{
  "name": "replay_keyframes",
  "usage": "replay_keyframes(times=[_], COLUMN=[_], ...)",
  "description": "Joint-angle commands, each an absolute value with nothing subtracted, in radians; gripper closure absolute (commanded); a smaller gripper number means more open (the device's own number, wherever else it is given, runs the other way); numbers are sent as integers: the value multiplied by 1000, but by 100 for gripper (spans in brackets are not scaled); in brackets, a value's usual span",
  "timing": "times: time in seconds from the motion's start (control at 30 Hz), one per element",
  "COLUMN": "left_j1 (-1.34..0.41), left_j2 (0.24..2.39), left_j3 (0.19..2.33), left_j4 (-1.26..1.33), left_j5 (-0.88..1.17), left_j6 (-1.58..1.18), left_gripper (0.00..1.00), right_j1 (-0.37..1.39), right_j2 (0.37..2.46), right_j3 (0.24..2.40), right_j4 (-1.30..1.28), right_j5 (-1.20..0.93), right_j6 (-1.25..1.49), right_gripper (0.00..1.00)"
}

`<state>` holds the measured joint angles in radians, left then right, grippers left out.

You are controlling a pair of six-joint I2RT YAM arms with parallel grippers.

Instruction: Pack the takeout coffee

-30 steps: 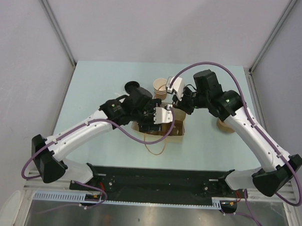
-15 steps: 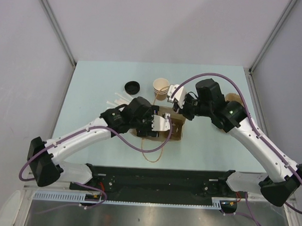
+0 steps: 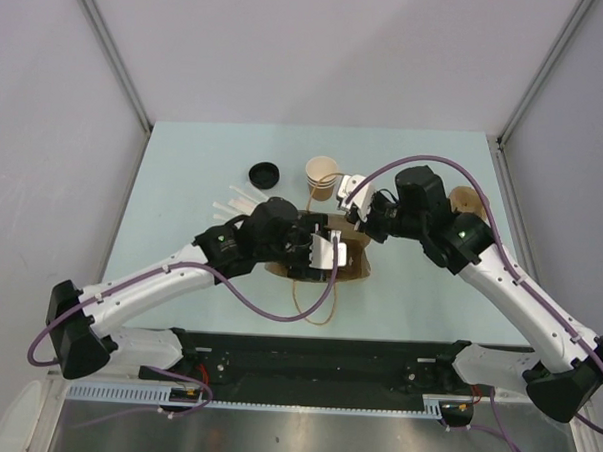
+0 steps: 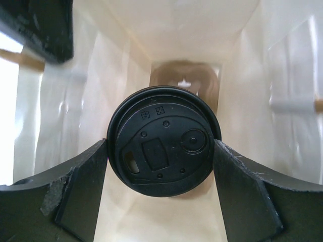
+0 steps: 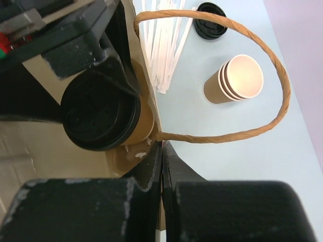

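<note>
The takeout coffee (image 4: pixel 162 154), a brown cup with a black lid, hangs inside the open paper bag (image 4: pixel 202 30). My left gripper (image 4: pixel 160 151) is shut on it, both fingers (image 4: pixel 86 186) pressed against the lid's sides. From above, the left gripper (image 3: pixel 320 249) sits in the mouth of the bag (image 3: pixel 354 266). My right gripper (image 5: pixel 162 151) is shut on the bag's rim, just under the twisted handle (image 5: pixel 272 65). The right wrist view shows the coffee (image 5: pixel 101 113) just inside that rim. From above, the right gripper (image 3: pixel 354 210) is at the bag's far edge.
A stack of lidless brown cups (image 3: pixel 323 177) stands behind the bag, a loose black lid (image 3: pixel 265 173) to its left. White straws (image 3: pixel 233 200) lie left of the bag. A brown object (image 3: pixel 467 200) shows behind the right arm. The bag's near handle (image 3: pixel 313 307) sticks out above the table.
The left gripper has moved slightly nearer with the coffee. The right gripper has barely moved, still pinching the bag's rim.
</note>
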<state>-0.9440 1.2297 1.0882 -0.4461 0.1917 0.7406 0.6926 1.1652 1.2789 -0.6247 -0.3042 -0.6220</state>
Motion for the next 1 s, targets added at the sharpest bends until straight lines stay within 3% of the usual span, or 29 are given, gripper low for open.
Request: replay_keyframes(times=[0.0,0.97], left_j1=[-957,-1020], left_j2=[1253,1249], left_j3=[1043,810], left_j4=[-312,-54], left_j5=[239,222], left_j6=[727,772], left_gripper=[69,73], right_j1=[695,873], right_j2=[1121,951], right_j3=[1259,1094], right_j4=[-554,-508], right_j5=[-319,-204], right_j6=[-634,-692], right_gripper=[100,100])
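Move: The left hand grips the lidded coffee over the cup carrier in the bag; the carrier lies about 14 cm below this hand, 2 cm to its right, level fore and aft. From that hand the stacked cups are some 20 cm ahead, straight out, and the white straws 13 cm ahead and 15 cm left. The right hand still pinches the bag's rim; from it the carrier lies roughly 4 cm back, 5 cm left and 20 cm below. Left lowers its coffee 6 cm deeper into the bag while right pulls its rim about 5 cm back. ##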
